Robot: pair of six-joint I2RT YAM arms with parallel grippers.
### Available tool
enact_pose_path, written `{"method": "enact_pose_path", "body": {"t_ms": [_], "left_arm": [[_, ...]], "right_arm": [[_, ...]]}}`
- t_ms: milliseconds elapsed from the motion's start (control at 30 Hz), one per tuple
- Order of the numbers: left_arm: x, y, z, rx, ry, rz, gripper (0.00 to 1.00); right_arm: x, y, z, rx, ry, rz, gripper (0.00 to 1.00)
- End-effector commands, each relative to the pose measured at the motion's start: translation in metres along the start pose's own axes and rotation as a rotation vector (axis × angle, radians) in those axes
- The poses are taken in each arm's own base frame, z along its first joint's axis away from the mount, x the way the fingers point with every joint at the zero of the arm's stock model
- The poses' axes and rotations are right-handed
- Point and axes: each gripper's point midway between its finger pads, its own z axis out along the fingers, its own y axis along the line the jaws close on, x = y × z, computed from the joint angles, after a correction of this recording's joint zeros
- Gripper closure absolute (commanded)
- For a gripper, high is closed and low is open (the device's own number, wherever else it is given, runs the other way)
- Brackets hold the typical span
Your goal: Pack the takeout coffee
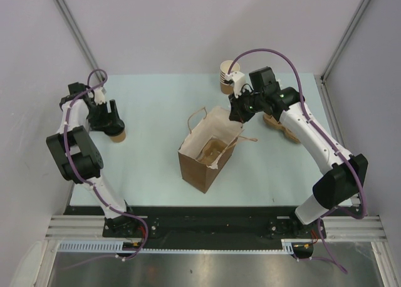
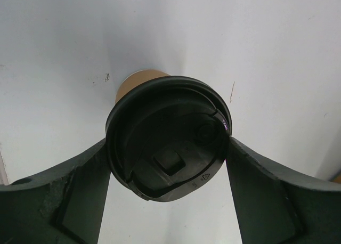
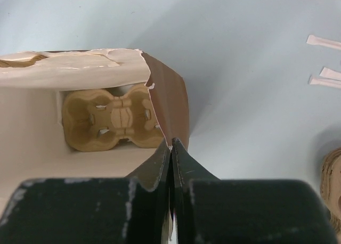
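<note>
The takeout coffee (image 2: 168, 137), a tan paper cup with a black lid (image 1: 118, 134), stands on the table at the left. My left gripper (image 1: 111, 125) is down around it, gripping it. One finger (image 2: 74, 196) stands on each side, close against the lid's rim, and the tips are hidden behind the lid. A brown paper bag (image 1: 203, 158) stands open mid-table. My right gripper (image 3: 171, 144) is shut on its right rim (image 3: 168, 100) and holds the mouth open. A pulp cup tray (image 3: 112, 119) lies inside the bag.
A stack of lidless paper cups (image 1: 224, 73) stands at the back behind the right arm. More brown pulp (image 1: 279, 123) lies under the right forearm. White paper sticks (image 3: 322, 40) lie on the table to the right of the bag.
</note>
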Motion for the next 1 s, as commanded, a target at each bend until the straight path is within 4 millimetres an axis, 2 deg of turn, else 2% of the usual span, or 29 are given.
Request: {"method": "enact_pose_path", "body": {"t_ms": [0,67,100,133,200,267,367,433,500,533,600,633,700,733,767,800,833,867,900,967], "left_arm": [[-0.010,-0.005,-0.022,-0.014,-0.055,0.036,0.42],[-0.011,-0.010,-0.028,0.001,-0.064,0.050,0.51],[-0.011,-0.013,-0.029,0.010,-0.064,0.058,0.54],[-0.013,-0.020,-0.033,0.036,-0.067,0.072,0.59],[-0.016,-0.032,-0.041,0.068,-0.083,0.099,0.64],[-0.024,-0.051,-0.059,0.126,-0.127,0.136,0.70],[-0.035,-0.083,-0.084,0.220,-0.191,0.195,0.72],[-0.048,-0.108,-0.111,0.262,-0.252,0.257,0.73],[-0.048,-0.139,-0.135,0.333,-0.279,0.321,0.74],[-0.057,-0.153,-0.153,0.348,-0.328,0.373,0.74],[-0.056,-0.182,-0.177,0.420,-0.367,0.439,0.75],[-0.060,-0.195,-0.199,0.436,-0.418,0.470,0.75],[-0.057,-0.224,-0.222,0.501,-0.455,0.534,0.75],[-0.059,-0.238,-0.246,0.515,-0.512,0.579,0.75],[-0.058,-0.250,-0.258,0.539,-0.534,0.609,0.75],[-0.050,-0.271,-0.269,0.588,-0.543,0.660,0.75],[-0.049,-0.285,-0.289,0.607,-0.584,0.701,0.75],[-0.043,-0.297,-0.299,0.632,-0.593,0.732,0.76],[-0.032,-0.318,-0.306,0.680,-0.591,0.783,0.76],[-0.020,-0.336,-0.323,0.723,-0.612,0.840,0.77]], "right_arm": [[-0.004,0.000,-0.005,0.005,0.004,0.008,0.89],[-0.005,0.000,-0.006,0.005,0.004,0.005,0.82],[-0.005,0.000,-0.006,0.004,0.007,0.007,0.75],[-0.007,-0.001,-0.008,0.006,0.004,0.005,0.70],[-0.006,-0.001,-0.008,0.005,0.011,0.005,0.61],[-0.009,-0.001,-0.011,0.007,0.006,-0.002,0.55],[-0.013,-0.003,-0.017,0.012,-0.002,-0.008,0.46],[-0.017,-0.004,-0.020,0.014,-0.011,-0.019,0.40],[-0.018,-0.005,-0.022,0.013,-0.012,-0.025,0.36],[-0.020,-0.006,-0.023,0.011,-0.018,-0.029,0.35],[-0.025,-0.005,-0.025,0.004,-0.027,-0.038,0.32],[-0.026,-0.005,-0.026,-0.004,-0.033,-0.039,0.31],[-0.029,-0.005,-0.025,-0.009,-0.037,-0.043,0.29],[-0.030,-0.005,-0.025,-0.013,-0.037,-0.043,0.29],[-0.029,-0.006,-0.022,-0.018,-0.028,-0.042,0.29],[-0.028,-0.007,-0.023,-0.018,-0.024,-0.046,0.29],[-0.028,-0.006,-0.022,-0.025,-0.018,-0.047,0.30],[-0.028,-0.007,-0.022,-0.022,-0.018,-0.049,0.30],[-0.029,-0.008,-0.021,-0.023,-0.017,-0.051,0.30],[-0.031,-0.008,-0.023,-0.023,-0.019,-0.056,0.30]]}}
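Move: The coffee is already gripped by its lid in the left hand; the bag it goes to lies about 36 cm to the right and 9 cm back, its middle slightly higher. The cup stack stands some 46 cm right and 18 cm ahead. The right hand has its closed fingers at the bag's rim, the bag's middle about 9 cm left, 9 cm back and 12 cm below; the spare tray lies 21 cm right, 2 cm ahead, 23 cm down. Left hand lifts the gripped coffee some 33 cm, swinging right, tilting up; right fingers open off the bag rim. ##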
